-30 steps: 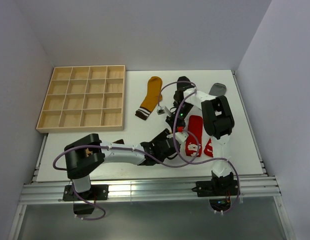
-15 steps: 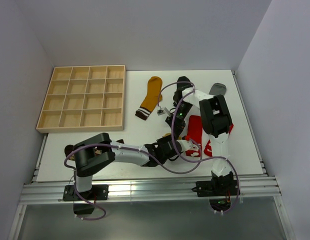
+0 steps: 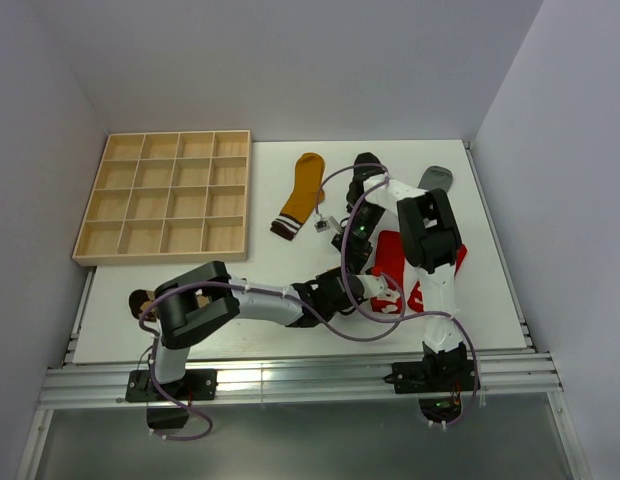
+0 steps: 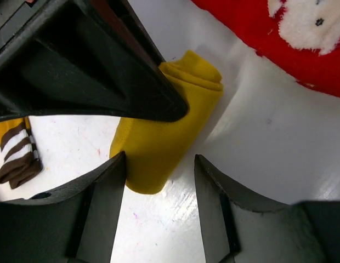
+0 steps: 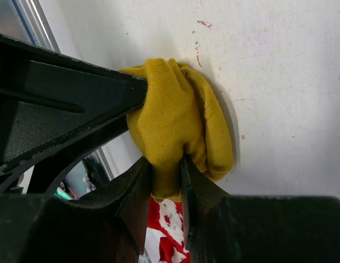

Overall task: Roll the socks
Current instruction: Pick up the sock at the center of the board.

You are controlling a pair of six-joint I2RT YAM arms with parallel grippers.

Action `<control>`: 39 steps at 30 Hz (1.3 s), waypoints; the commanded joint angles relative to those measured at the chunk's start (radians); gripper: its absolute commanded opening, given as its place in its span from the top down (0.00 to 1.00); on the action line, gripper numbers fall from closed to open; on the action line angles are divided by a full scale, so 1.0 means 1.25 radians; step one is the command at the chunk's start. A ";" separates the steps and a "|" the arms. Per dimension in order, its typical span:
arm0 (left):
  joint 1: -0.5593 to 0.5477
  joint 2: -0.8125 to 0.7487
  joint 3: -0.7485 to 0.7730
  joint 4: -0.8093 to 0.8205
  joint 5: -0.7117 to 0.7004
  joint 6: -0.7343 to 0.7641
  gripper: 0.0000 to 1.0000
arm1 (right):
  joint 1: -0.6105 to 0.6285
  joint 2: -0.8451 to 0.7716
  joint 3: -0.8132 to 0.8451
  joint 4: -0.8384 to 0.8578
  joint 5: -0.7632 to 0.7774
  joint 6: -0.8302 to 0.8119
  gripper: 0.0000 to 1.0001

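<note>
A mustard yellow sock, rolled into a bundle (image 4: pixel 162 131), lies on the white table. My right gripper (image 5: pixel 167 161) is shut on its fabric (image 5: pixel 175 115) from above. My left gripper (image 4: pixel 159 163) is open, and the roll's near end sits between its fingers, against the left finger (image 4: pixel 107 192). In the top view both grippers meet mid-table, the left (image 3: pixel 362 287) and the right (image 3: pixel 347 252), and they hide the roll. A second yellow sock (image 3: pixel 301 194) lies flat. Red socks with white print (image 3: pixel 391 252) lie beside the grippers. A grey sock (image 3: pixel 436 177) lies at the back right.
A wooden grid tray (image 3: pixel 155 256) stands at the back left. A brown item (image 3: pixel 140 300) pokes out by the left arm's shoulder. The flat sock's striped cuff (image 4: pixel 16 159) shows left of the left gripper. Grey walls close in the table on both sides.
My left arm has reached further right, bringing its open gripper around the end of the yellow roll. My right gripper has kept its hold and barely moved.
</note>
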 commanded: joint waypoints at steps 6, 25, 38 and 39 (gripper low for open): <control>0.013 0.053 0.044 -0.061 0.189 -0.026 0.63 | 0.000 0.039 0.015 0.038 0.053 -0.018 0.68; 0.018 0.015 0.023 -0.143 0.305 -0.137 1.00 | -0.066 -0.049 0.071 0.069 -0.100 0.060 0.46; 0.073 -0.132 -0.068 -0.107 0.256 -0.322 1.00 | -0.187 -0.239 0.069 0.250 -0.134 0.303 0.46; 0.087 -0.149 -0.074 -0.104 0.249 -0.344 1.00 | -0.197 -0.245 0.066 0.255 -0.131 0.312 0.46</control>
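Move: The rolled yellow sock, already pinched by the right hand, sits at the left hand's open fingers, its middle about 2 cm ahead and 1 cm right; the near red sock lies some 6 cm right, level with that hand, and 2 cm lower. From the right hand the yellow roll is about 2 cm left, 0 cm ahead. The black sock lies roughly 16 cm ahead and 1 cm right of the right hand, the striped mustard sock 15 cm ahead and 12 cm left, both 2 cm lower. Easing a centimetre or two to its right, the left hand closes its fingers on the near end of the rolled yellow sock and keeps that pinch. The right fingers then open off the roll and the right hand pulls away forward and up, about 11 cm each, towards the black sock, turning clockwise; meanwhile the left draws back about 3 cm, tipping its fingers some 25 degrees further down. ##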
